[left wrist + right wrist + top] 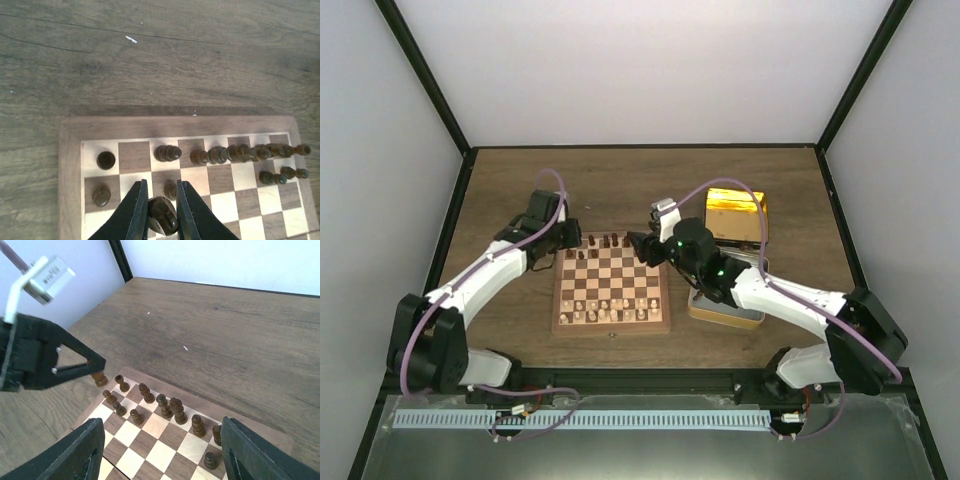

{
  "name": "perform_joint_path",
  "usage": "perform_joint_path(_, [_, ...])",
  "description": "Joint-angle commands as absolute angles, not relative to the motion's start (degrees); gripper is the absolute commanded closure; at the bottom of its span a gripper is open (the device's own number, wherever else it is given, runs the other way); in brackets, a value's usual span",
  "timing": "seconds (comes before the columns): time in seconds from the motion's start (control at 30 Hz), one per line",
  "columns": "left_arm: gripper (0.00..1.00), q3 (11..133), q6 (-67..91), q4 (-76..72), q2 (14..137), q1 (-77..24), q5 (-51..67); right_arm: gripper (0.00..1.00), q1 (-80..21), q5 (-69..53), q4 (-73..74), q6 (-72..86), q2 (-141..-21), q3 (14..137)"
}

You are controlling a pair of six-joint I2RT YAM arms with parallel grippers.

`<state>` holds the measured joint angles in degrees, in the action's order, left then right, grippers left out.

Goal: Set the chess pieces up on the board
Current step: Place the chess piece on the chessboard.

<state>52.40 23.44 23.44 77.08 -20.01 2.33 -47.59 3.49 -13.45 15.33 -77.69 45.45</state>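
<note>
The board [612, 329] lies between the arms. Dark brown chess pieces [605, 242] stand along its far rows. In the left wrist view several stand in the back row [218, 154], and a few pawns [101, 195] stand in the row in front of it. My left gripper [161, 189] is shut on a dark brown piece [164, 216] above the board's far left corner. The right wrist view shows that gripper [95, 366] and the held piece [98, 379] at the board's corner. My right gripper [165, 455] hangs partly open above the far right squares, holding nothing.
Pale chessmen [605, 311] fill the board's near rows. A gold tin [735, 215] stands open at the right, with its silver-lined half [725, 312] under the right arm. Bare wooden table [150, 60] stretches beyond the board to the black frame posts.
</note>
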Motion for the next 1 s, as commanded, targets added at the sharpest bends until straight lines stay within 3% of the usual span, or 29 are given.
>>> perform_joint_path(0.0, [0.96,53.3,23.1,16.4,80.3,-22.0,-2.5,0.35,-46.3,4.9,-15.1,19.0,-75.4,44.6])
perform_joint_path(0.5, [0.96,49.4,23.1,6.8,88.3,-25.0,-12.4,0.35,-45.4,5.4,-13.7,19.4,-74.2,43.7])
perform_joint_path(0.97, [0.95,47.0,23.8,2.4,92.1,-24.9,-10.4,0.35,-45.2,5.7,-13.7,19.2,-74.4,43.5])
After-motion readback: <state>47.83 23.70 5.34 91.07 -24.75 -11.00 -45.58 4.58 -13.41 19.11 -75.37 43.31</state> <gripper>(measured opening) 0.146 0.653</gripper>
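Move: The chess piece in the left fingers is bound for the empty back-row square second from the left, about 4 cm ahead, 1 cm right and 11 below that hand. At nearly the same depth stand the corner rook, 3 cm left of this square, and the back-row piece, 3 cm right of it; the corner pawn is about 1 cm ahead and 2 left of the hand. From the right hand the square lies some 7 cm ahead, 13 left and 17 below. Keeping its pinch on the dark chess piece, the left hand sinks about 7 cm while easing some 3.5 cm forward, towards the empty square between the rook and the next back-row piece; the last stretch is almost straight down, with the wrist rolled about 10 degrees, left side rising. The right hand, open and empty, backs off about 2 cm to its right. ##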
